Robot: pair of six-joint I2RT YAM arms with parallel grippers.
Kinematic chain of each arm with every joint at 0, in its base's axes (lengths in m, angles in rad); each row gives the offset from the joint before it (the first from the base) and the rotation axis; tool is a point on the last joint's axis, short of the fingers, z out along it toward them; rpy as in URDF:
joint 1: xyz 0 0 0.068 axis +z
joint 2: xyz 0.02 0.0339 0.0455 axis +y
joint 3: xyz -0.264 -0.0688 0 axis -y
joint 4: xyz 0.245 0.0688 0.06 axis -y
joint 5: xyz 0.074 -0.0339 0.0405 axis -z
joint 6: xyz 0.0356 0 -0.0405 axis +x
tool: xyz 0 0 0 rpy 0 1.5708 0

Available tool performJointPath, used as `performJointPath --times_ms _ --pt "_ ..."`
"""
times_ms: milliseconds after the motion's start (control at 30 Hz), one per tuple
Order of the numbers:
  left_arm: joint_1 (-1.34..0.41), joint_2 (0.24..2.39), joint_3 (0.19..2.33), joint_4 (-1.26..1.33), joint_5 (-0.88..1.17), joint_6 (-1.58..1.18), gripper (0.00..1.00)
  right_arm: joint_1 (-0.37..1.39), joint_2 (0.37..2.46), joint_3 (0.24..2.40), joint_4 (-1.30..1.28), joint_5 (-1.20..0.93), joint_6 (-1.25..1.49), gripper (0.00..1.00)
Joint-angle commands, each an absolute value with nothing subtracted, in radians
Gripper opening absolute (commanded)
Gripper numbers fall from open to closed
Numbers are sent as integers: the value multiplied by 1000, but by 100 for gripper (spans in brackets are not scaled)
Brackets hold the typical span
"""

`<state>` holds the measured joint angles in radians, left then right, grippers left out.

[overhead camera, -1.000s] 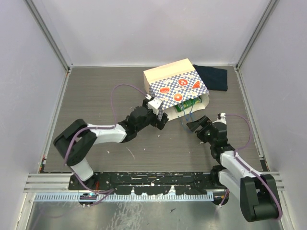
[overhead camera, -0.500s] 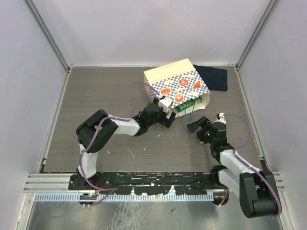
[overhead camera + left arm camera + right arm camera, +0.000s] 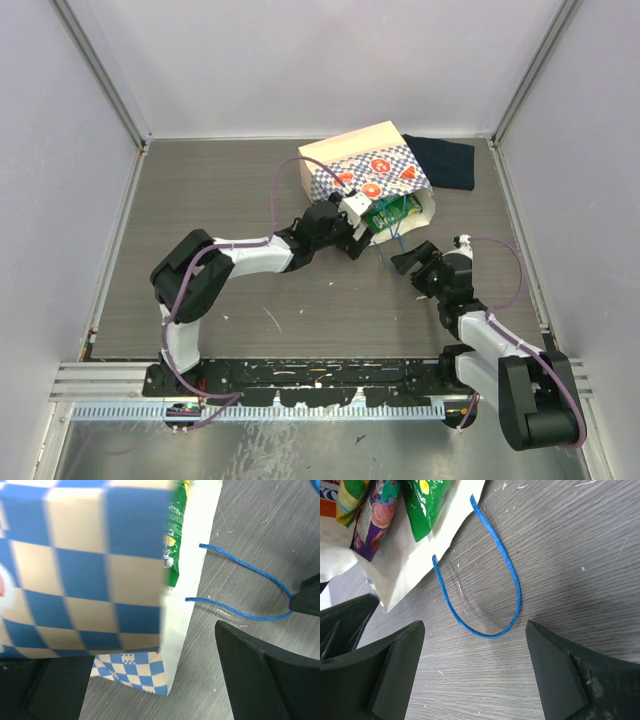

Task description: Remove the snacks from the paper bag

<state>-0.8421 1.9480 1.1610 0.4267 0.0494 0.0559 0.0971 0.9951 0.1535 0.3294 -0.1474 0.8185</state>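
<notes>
The paper bag [image 3: 350, 160] lies on its side at the back of the table, mouth facing the arms. Snacks [image 3: 390, 212] show inside the mouth: a green pouch [image 3: 425, 500] and a purple one [image 3: 370, 520]. My left gripper [image 3: 360, 228] is open at the mouth's left corner, its jaws either side of the checkered upper wall [image 3: 90, 570], with a green pouch edge [image 3: 175, 545] just beyond. My right gripper [image 3: 405, 262] is open and empty on the table in front of the bag; a blue string handle [image 3: 490, 595] loops just ahead of its jaws.
A dark navy folded cloth [image 3: 445, 160] lies behind the bag on the right, against the back wall. Enclosure walls stand on three sides. The second blue handle [image 3: 240, 570] trails on the table between the two grippers.
My left gripper has reached forward and right to the bag's mouth, and the checkered upper wall has been pushed up and back. The right arm has barely moved.
</notes>
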Motion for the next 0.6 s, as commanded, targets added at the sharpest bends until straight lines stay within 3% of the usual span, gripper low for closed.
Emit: performJointPath --times_ms 0,167,333,567 --pt "-848 1792 1183 392 65 135 98 90 978 158 400 -126 844 88" --pt "-875 1688 1158 348 -109 213 98 88 966 152 403 -126 842 88" --pt "-986 1705 1157 434 -440 461 98 87 941 128 403 -111 833 88" --pt "-1050 1717 1175 404 -487 585 98 86 898 130 365 -89 802 88"
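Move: The left hand is at the mouth of the paper bag, with its bag-side finger tucked under the checked upper panel; the bag's middle lies about 8 cm ahead and 3 cm lower. The green snack bag is some 4 cm ahead, 6 cm right and 6 cm below, and the blue handle loop about 8 cm back and 5 cm right on the table. From the right hand, the bag's middle is roughly 18 cm ahead and 11 cm left, a couple of centimetres higher. The finger already under the checked panel bears up against its mouth edge and then comes free as the left hand rises about 11 cm, drifting slightly left on the way. Near the top it draws back some 3 cm from the bag. The open hand rolls about 25 degrees, bag-side finger upward, and swings to point more forward. ##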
